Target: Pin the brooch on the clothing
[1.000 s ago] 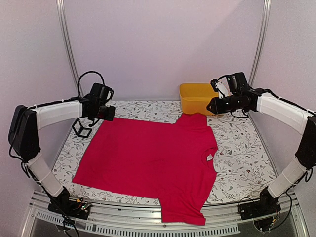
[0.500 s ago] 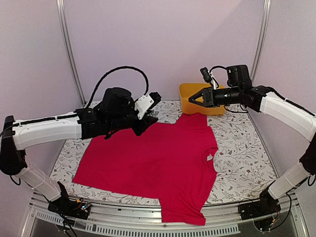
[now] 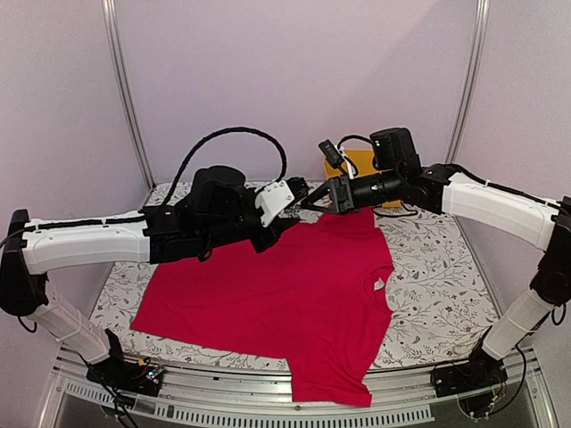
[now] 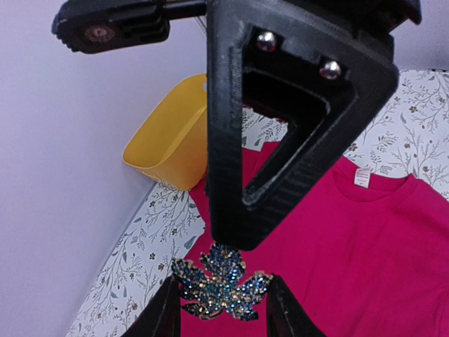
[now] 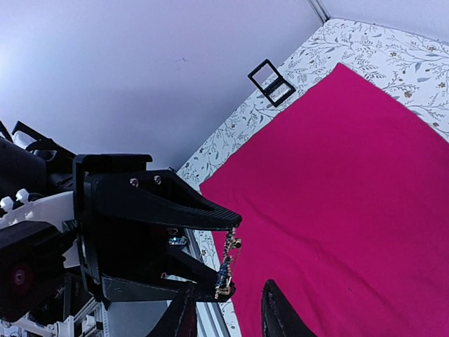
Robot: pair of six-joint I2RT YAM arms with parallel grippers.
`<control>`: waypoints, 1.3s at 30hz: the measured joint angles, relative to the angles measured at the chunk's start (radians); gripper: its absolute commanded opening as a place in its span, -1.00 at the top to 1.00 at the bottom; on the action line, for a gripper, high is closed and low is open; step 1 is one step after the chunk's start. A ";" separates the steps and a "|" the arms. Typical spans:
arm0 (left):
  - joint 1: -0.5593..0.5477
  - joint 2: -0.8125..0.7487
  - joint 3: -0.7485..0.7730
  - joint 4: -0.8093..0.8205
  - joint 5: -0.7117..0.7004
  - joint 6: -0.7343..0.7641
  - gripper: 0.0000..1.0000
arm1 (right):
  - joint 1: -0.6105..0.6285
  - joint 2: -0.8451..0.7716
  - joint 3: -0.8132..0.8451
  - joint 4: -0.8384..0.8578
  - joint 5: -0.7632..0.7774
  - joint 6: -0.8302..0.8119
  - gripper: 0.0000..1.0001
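Observation:
The brooch (image 4: 223, 286), a leaf-shaped cluster of blue and gold stones, hangs in the air with my left gripper (image 4: 221, 312) shut on its two sides. In the right wrist view the brooch (image 5: 227, 263) shows edge-on between the left gripper's black fingers (image 5: 175, 203). My right gripper (image 5: 228, 312) is open, its tips just short of the brooch; one of its fingers (image 4: 280, 140) reaches the brooch's top edge. Both grippers meet over the far edge of the clothing (image 3: 285, 285), a red-pink T-shirt lying flat, neck label (image 4: 362, 177) to the right.
A yellow bin (image 4: 172, 133) stands behind the shirt at the back of the floral tablecloth (image 3: 437, 267). A small black frame stand (image 5: 272, 82) sits on the cloth off the shirt's far left corner. Purple walls close the back and sides.
My left arm has swung from the far left to the centre, carrying the brooch. The right arm has moved left from the bin to meet it, and its jaws have widened.

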 measured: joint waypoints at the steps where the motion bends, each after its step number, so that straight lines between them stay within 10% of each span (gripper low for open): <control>1: -0.003 0.000 0.000 0.002 -0.006 0.004 0.39 | 0.002 0.009 0.000 0.000 -0.003 0.002 0.44; 12: -0.011 0.026 -0.001 0.018 -0.051 0.034 0.39 | 0.008 0.061 0.042 -0.002 -0.037 0.003 0.83; 39: -0.017 0.059 -0.001 0.015 -0.102 0.063 0.40 | 0.005 0.120 0.077 -0.066 -0.039 -0.021 1.00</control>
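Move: The brooch is already held in the left fingertips, with the right fingertips some 3 cm to the left hand's right, about level ahead and 1 cm higher. From the right hand, the brooch is about 3 cm left, 0 cm ahead and 1 cm down. The clothing lies roughly 26 cm beneath the left hand, its middle 7 cm left and 0 cm ahead; the collar tag is some 22 cm right of that hand, level with it, at the same depth. Slide the half-open right fingers about 1.5 cm left onto the back of the brooch while sinking some 3 cm, and close them almost fully on its pin side, easing them slightly open once before shutting. Keep the left gripper's hold on the brooch and lower it along with them, about 2 cm down and 1 cm forward, rolling the wrist slightly so its left side rises. ##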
